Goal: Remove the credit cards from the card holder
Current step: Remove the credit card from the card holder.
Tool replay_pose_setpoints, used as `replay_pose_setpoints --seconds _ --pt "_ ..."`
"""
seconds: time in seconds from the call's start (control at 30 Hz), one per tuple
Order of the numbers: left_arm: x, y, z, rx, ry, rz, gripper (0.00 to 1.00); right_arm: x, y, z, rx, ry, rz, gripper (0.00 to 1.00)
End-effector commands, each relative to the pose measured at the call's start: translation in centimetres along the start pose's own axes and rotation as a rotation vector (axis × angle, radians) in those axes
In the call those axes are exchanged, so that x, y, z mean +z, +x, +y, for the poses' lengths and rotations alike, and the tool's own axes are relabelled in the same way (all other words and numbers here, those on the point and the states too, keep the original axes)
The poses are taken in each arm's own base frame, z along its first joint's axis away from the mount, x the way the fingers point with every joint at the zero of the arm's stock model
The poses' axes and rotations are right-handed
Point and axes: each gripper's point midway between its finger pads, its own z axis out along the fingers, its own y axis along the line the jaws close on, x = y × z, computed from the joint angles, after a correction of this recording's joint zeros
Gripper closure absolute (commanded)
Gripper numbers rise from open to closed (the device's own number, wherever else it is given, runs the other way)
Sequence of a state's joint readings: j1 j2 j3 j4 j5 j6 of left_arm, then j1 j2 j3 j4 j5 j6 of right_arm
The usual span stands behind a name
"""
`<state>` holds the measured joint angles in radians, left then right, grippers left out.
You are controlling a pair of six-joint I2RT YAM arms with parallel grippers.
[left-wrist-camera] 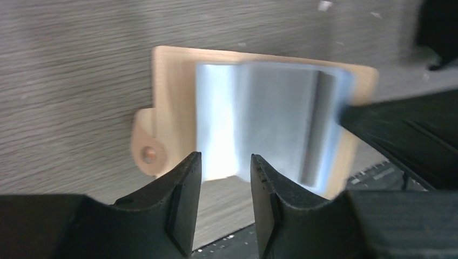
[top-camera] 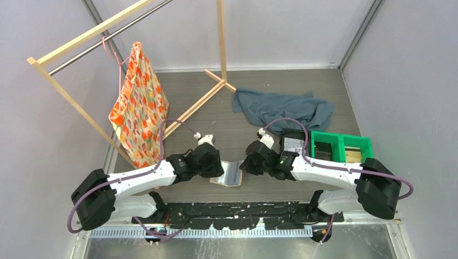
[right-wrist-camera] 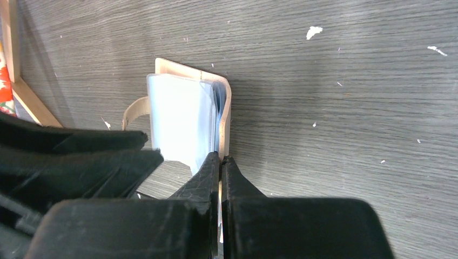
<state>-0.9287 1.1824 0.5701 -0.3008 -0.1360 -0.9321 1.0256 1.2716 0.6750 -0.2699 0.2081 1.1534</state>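
Note:
The card holder [top-camera: 232,174] lies open on the table between my two arms, tan cover down, pale blue-grey pockets [left-wrist-camera: 270,113] up, its side tab [left-wrist-camera: 148,154] at the left. My left gripper [left-wrist-camera: 225,159] hovers open at the holder's near edge, with the pockets and table showing between its fingers. My right gripper [right-wrist-camera: 221,157] is shut on the holder's tan cover [right-wrist-camera: 227,116] at its right edge, and the pockets [right-wrist-camera: 178,118] fan up beside it. No credit cards show plainly in the pockets. A dark band [left-wrist-camera: 323,124] there could be one; I cannot tell.
A black tray [top-camera: 294,141] holding a flat dark thing with pale print and a green bin [top-camera: 340,147] stand right of the holder. A blue-grey cloth [top-camera: 283,108] lies behind. A wooden rack [top-camera: 216,89] with a patterned bag [top-camera: 139,105] fills the left back.

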Motion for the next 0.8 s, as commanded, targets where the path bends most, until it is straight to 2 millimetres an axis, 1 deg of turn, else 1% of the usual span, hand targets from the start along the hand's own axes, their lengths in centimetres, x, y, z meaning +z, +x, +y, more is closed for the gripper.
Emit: replay_pose_setpoints --seconds 0.0,0.1,0.2,0.37,0.5,0.67,0.77 --pt "-2.2 -1.4 -3.7 0.127 0.114 -0.051 0.59 -0.2 -0.9 0.8 0.01 -0.026 -0.032 0.99" --pt "-2.3 -1.2 -4.9 0.145 0.16 -0.055 0.58 -0.1 -0.9 0.9 0.012 -0.027 -0.032 0.99" --pt "-1.4 -1.0 -5.1 0.157 0.142 -0.034 0.58 -0.1 -0.9 1.1 0.011 -0.03 -0.031 0.99" --pt "-0.2 -0.4 -6.5 0.167 0.187 0.0 0.59 -0.1 -1.0 1.1 0.012 -0.028 -0.031 0.99" --pt "-0.3 -0.4 -7.2 0.162 0.222 -0.005 0.58 -0.2 -1.0 1.2 0.011 -0.033 -0.031 0.99" --pt "-0.4 -0.9 -7.8 0.157 0.236 -0.023 0.57 -0.2 -0.9 1.2 0.003 -0.034 -0.023 0.99" --pt "0.2 -0.5 -7.9 0.162 0.229 -0.008 0.57 -0.2 -0.9 1.4 0.005 -0.036 -0.023 0.99"
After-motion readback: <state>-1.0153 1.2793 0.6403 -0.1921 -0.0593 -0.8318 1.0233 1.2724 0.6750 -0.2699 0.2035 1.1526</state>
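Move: Just above the left pages of the open card holder, the left hand has the credit card in its clear sleeve about 5 cm to its right, 1 cm back and 3 cm below. The holder's middle is some 2 cm right, level with it and 3 cm below; its strap is about 4 cm left, also level and 3 cm below. From the right hand, which pinches the holder's right edge, the card lies 3 cm left, 1 cm back and 2 cm below. Sweeping about 5 cm to the right over the open card holder, the left hand hops up some 3 cm, then sinks about 2 cm again, drifting slightly back towards the base on its way to the credit card's sleeve. It turns roughly 10 degrees clockwise with its fingers staying partly open; touch on the sleeve can't be made out. The right hand stays still, keeping its pinch on the holder's right edge. ##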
